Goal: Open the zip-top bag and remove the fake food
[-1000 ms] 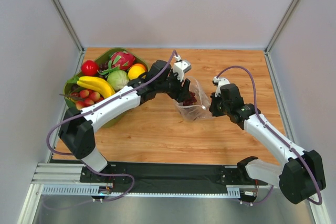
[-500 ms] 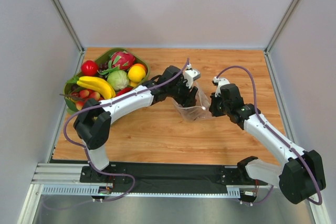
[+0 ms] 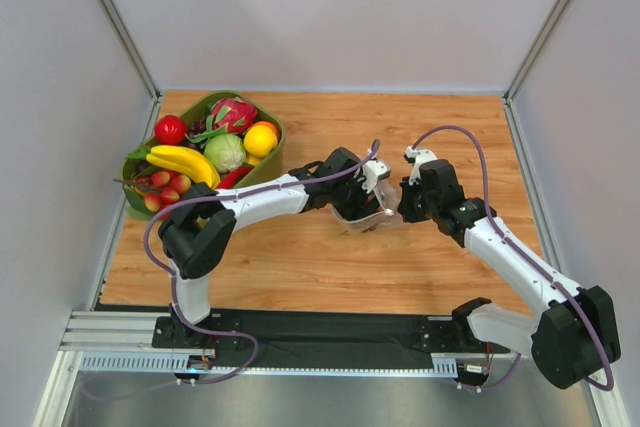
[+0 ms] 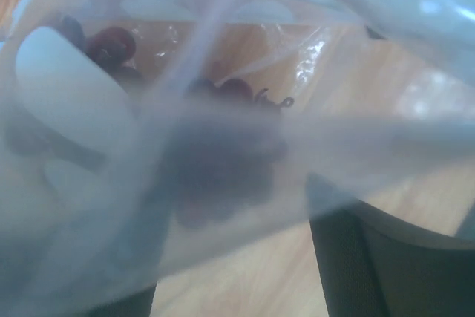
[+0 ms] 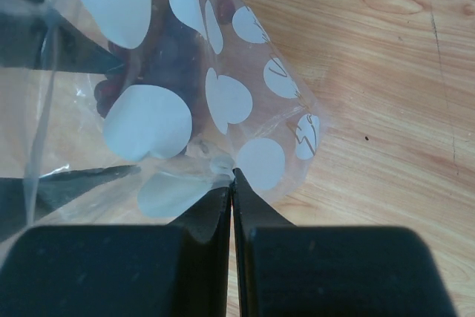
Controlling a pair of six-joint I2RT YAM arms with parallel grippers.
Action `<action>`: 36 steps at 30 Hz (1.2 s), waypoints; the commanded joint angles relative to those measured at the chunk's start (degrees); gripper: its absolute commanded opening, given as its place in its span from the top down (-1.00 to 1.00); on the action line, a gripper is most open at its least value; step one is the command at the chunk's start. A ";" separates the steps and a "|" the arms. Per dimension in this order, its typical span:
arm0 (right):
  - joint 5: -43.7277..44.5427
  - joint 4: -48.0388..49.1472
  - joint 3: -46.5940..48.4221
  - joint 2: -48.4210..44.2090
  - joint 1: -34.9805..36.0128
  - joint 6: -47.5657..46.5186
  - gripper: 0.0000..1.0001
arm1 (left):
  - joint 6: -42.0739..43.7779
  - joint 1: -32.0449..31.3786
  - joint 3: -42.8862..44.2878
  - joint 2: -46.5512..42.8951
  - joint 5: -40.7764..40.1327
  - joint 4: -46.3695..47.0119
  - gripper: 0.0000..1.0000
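Note:
The zip-top bag (image 3: 366,219), clear with pale dots, lies mid-table between both arms. My right gripper (image 3: 402,209) is shut on its edge; the right wrist view shows the jaws (image 5: 233,173) pinched on the plastic. My left gripper (image 3: 377,195) is pushed into the bag from the left. Bag film (image 4: 349,57) lies over its camera. Its jaws (image 4: 230,246) stand open and hold nothing. Just ahead of them lies the fake food, a dark purple grape bunch (image 4: 223,157). It also shows through the dotted bag wall (image 5: 152,120) as a dark grape bunch (image 5: 174,53).
An olive-green bin (image 3: 270,119) at the far left holds a banana (image 3: 182,161), a red fruit (image 3: 170,129), a yellow fruit (image 3: 261,137), a cabbage (image 3: 225,152) and a dragon fruit (image 3: 234,113). White walls enclose the wooden table (image 3: 440,137).
My left gripper has moved right and nearer, from the bag's far edge into the bag, and its jaws have widened. The right gripper has kept its pinch in place.

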 commanded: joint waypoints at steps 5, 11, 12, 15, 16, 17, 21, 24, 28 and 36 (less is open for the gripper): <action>-0.15 0.91 0.99 -1.10 -0.17 0.31 0.99 | 1.71 -1.44 -2.09 2.25 -5.28 3.45 -0.61; 0.11 0.64 0.90 -1.10 -0.26 0.22 0.99 | 1.45 -1.79 -1.74 3.65 -8.36 4.15 -0.44; 0.11 0.82 0.99 -1.10 -0.26 0.13 0.99 | 1.45 -1.79 -1.57 4.26 -9.14 3.80 -0.37; 0.11 0.82 0.90 -1.10 -0.26 0.22 0.99 | 1.36 -1.79 -1.74 4.62 -9.94 3.36 -0.03; 0.11 0.82 0.90 -1.10 -0.26 0.22 0.99 | 1.36 -1.79 -1.83 4.45 -10.03 3.53 0.07; 0.11 0.90 0.81 -1.18 -0.17 0.31 0.99 | 1.19 -1.79 -1.91 4.27 -10.12 3.62 0.17; 0.55 0.82 0.81 -1.10 -0.26 0.22 0.99 | 0.83 -1.79 -2.53 1.47 -9.95 3.80 0.68; 0.72 0.91 0.72 -1.10 -0.52 0.22 0.99 | 0.31 -1.79 -2.62 -1.08 -7.84 4.15 0.99; 0.90 0.99 0.55 -0.75 -0.78 0.22 0.99 | -1.01 -1.70 -1.74 -3.90 -5.90 3.98 1.00; 0.90 0.82 0.20 -0.83 -0.96 0.22 0.99 | -2.94 -0.04 0.02 -8.38 -3.97 2.31 1.00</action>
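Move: The grapes lie inside the open bag just off the left hand's spread fingertips: about 2 cm ahead, 1 cm to its right and 3 cm below. The bag corner pinched by the right hand is some 6 cm to the left hand's right, about level with it front to back and 1 cm higher. From the right hand, the grapes are about 8 cm to the left, 2 cm ahead and roughly 5 cm lower. Already inside the bag with its fingers wide, the left hand sinks about 3.5 cm onto the grapes, edging some 1 cm forward and tilting slightly, and near the bottom shuts its fingers almost fully on the edge of the bunch. It then draws straight up about 5.5 cm with the fingers kept shut, drifting slightly back, while the right hand stays in place and keeps its pinch on the bag's corner to hold it against the pull. ##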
